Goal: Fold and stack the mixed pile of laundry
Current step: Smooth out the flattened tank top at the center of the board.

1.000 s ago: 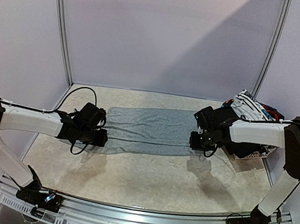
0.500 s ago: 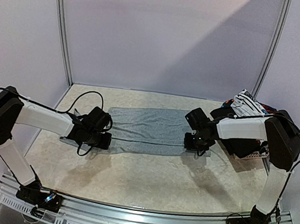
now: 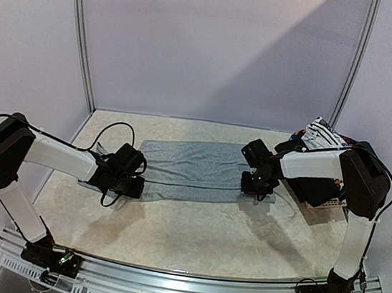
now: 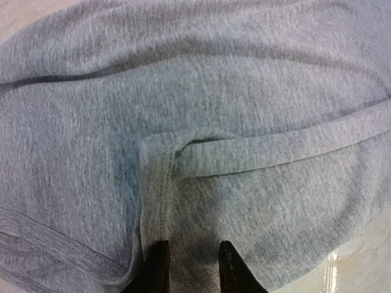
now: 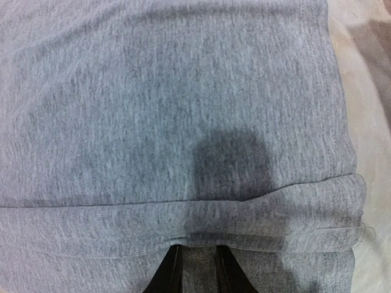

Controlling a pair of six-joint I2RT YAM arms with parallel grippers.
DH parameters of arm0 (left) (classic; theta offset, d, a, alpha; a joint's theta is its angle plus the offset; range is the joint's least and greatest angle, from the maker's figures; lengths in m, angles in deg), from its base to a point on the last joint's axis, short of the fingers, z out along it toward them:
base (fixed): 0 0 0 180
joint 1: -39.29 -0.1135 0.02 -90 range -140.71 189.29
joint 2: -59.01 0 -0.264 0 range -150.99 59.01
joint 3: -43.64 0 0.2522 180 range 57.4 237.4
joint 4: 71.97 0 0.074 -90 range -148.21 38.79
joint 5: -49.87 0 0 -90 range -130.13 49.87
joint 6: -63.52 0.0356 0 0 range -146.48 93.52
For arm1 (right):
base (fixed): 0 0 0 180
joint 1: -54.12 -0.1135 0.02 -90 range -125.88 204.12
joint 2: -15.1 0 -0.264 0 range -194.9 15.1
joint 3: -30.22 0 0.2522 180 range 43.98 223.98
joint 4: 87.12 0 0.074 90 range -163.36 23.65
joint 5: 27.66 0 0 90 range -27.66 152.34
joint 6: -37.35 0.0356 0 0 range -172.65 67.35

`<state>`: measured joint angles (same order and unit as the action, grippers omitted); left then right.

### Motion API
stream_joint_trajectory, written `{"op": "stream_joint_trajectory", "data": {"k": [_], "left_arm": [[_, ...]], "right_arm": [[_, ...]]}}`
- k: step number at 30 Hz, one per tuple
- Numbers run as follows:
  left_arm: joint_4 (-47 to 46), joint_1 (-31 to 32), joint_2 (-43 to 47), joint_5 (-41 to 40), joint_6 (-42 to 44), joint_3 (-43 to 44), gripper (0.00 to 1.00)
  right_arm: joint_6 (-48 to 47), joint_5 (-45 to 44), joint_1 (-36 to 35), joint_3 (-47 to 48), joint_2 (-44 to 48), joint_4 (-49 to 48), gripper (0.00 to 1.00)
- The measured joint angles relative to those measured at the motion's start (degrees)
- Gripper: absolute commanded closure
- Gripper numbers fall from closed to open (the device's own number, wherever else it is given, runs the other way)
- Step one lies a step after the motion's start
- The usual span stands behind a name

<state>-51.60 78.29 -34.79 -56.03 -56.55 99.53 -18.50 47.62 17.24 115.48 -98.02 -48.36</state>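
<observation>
A light grey garment (image 3: 193,169) lies spread flat across the middle of the table. My left gripper (image 3: 132,183) is low over its left end. In the left wrist view the gripper (image 4: 192,262) has its fingers (image 4: 157,268) a little apart, resting on the grey cloth (image 4: 201,110) beside a folded hem corner. My right gripper (image 3: 257,186) is at the garment's right end. There the gripper (image 5: 197,265) stands narrow, open at the hem edge of the cloth (image 5: 171,110). The rest of the mixed laundry pile (image 3: 321,138), with a white striped piece on top, sits at the back right.
A pale perforated basket (image 3: 331,203) holds the pile by the right wall, with black cloth (image 3: 314,189) hanging over its side. Metal frame posts (image 3: 80,37) stand at the back corners. Bare marbled tabletop (image 3: 192,233) stretches in front of the garment.
Both arms have lowered over the garment's ends. The left gripper's jaws have narrowed onto the cloth. The right gripper shifted slightly left onto the right hem.
</observation>
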Motion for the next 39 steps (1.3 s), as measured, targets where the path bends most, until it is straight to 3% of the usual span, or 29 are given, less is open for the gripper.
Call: {"op": "stream_joint_trajectory", "data": {"k": [22,26,32,39], "left_arm": [[-1.0,0.4,-0.6,-1.4,0.0,-0.9,0.74],[-1.1,0.4,-0.6,-1.5,-0.1,-1.0,0.69],[-0.2,0.5,2.8,-1.5,-0.9,-2.6,0.48],[1.4,0.6,10.2,-1.7,-3.3,-5.8,0.41]], "right_arm": [[-3.5,1.0,2.9,12.0,-5.7,2.0,0.78],[-4.4,2.1,4.6,16.0,-9.5,2.4,0.78],[-5.8,1.7,5.9,16.7,-9.1,3.6,0.61],[-5.1,1.7,5.9,-0.4,8.8,2.2,0.40]]}}
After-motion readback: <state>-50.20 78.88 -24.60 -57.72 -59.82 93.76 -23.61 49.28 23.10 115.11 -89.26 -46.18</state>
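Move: At the right fingertips lies the tank top's hem, already turned in from the near side; the place it goes to, on the shirt's upper half, is about 7 cm straight ahead. From this hand the far edge lies roughly 20 cm ahead, the side edge some 5 cm right, and the laundry basket about 11 cm ahead and 17 cm right. From the left hand, the armhole corner is about 6 cm ahead and 1 cm left. Carrying the hem straight forward over the shirt, the nearly closed right fingers go about 8 cm, with a small lift and dip on the way, then open and come quickly back, up and to the right. Meanwhile the left hand stays low on the near-left part beside the armhole seam, and only at the end opens, easing some 2 cm up, back and left. ##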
